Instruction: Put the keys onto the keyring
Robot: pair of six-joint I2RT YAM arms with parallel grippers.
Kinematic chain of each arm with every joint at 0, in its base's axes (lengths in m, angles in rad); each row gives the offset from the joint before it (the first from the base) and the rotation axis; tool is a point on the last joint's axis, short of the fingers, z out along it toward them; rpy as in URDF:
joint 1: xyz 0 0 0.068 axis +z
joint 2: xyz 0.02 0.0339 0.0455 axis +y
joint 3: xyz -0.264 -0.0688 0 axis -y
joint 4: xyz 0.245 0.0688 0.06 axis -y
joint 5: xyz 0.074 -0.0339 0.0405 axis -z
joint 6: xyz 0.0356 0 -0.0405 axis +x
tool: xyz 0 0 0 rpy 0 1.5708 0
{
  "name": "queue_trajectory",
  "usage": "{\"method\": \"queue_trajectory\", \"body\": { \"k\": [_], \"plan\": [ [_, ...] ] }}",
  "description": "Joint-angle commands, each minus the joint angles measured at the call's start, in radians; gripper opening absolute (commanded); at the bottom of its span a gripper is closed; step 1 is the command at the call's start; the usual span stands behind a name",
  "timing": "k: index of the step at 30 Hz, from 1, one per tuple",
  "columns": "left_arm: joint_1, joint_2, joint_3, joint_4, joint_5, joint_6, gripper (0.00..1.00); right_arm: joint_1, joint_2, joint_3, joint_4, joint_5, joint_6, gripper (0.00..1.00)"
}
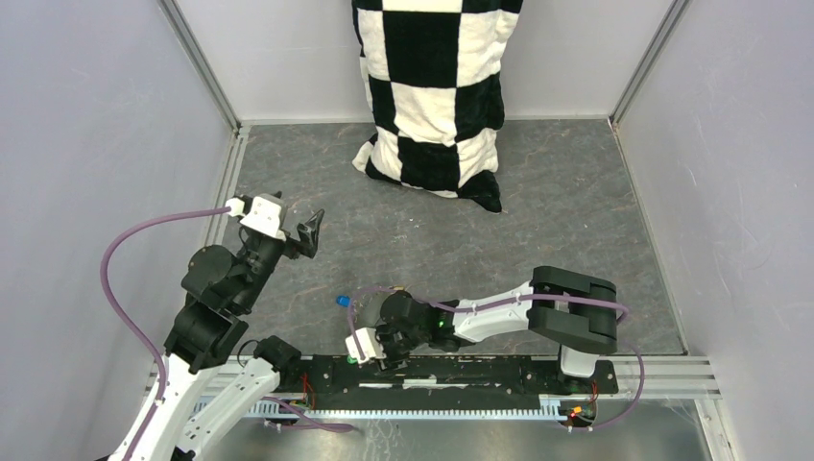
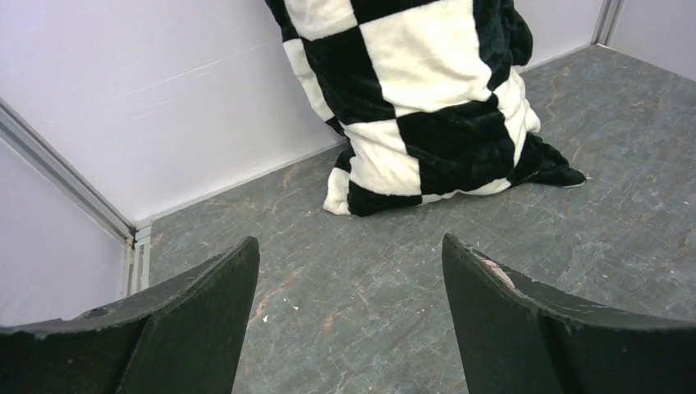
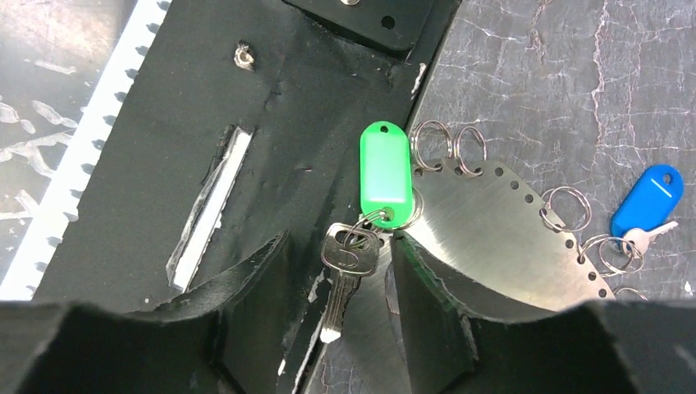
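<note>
A silver key [image 3: 349, 271] with a green tag [image 3: 386, 174] lies half on the black strip and half on the keyring [image 3: 492, 222]. The keyring is a shiny curved metal plate with small rings [image 3: 447, 148] along its holed edge. My right gripper [image 3: 341, 242] is low over it and open, a finger on each side of the key with gaps showing. A key with a blue tag [image 3: 648, 201] lies to the right, by more rings, and shows as a blue dot [image 1: 342, 302] from above. My left gripper [image 2: 349, 271] is raised and open, with nothing between its fingers.
A black-and-white checkered cloth [image 1: 437, 96] hangs against the back wall and rests on the grey floor. The black mounting strip [image 1: 480, 370] runs along the near edge under my right wrist. Walls close in the left, right and back sides.
</note>
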Motion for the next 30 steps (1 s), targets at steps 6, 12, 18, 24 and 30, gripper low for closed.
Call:
{"method": "queue_trajectory", "body": {
  "k": [6, 12, 18, 24, 30],
  "plan": [
    [-0.002, -0.009, -0.005, 0.028, 0.019, 0.008, 0.88, 0.002, 0.031, 0.029, 0.034, 0.046, 0.024, 0.43],
    [-0.002, -0.012, -0.005, 0.022, 0.037, 0.008, 0.88, 0.003, 0.032, 0.044, 0.028, 0.057, 0.039, 0.3],
    [-0.003, -0.019, 0.0, 0.011, 0.055, 0.018, 0.89, 0.002, 0.03, 0.059, 0.047, 0.097, 0.072, 0.15],
    [-0.003, -0.024, 0.007, 0.005, 0.071, 0.022, 0.92, -0.001, 0.024, 0.065, 0.038, 0.116, 0.089, 0.02],
    [-0.002, -0.022, 0.0, -0.002, 0.098, 0.033, 0.93, -0.015, -0.057, 0.059, -0.001, 0.143, 0.097, 0.0]
  ]
}}
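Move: The green tag and its key lie just beyond my half-open right fingers. Their small joining ring is about 1 cm ahead, 2 cm left and 1 cm below; the tag's middle is roughly 2 ahead and 4 left, the key about 1 ahead between the fingers. The curved metal plate is some 7 cm ahead and 2 right; the blue tag 12 ahead and 5 left. From my left hand the ring is about 17 cm back, 8 right and 35 below. I shut my right fingers from half open to fully closed, pinching the small ring where the green tag meets its key. I hold nearly still at first, then ease about 2 cm forward and left and rise 1 cm as they close, turning some 5 degrees clockwise. ##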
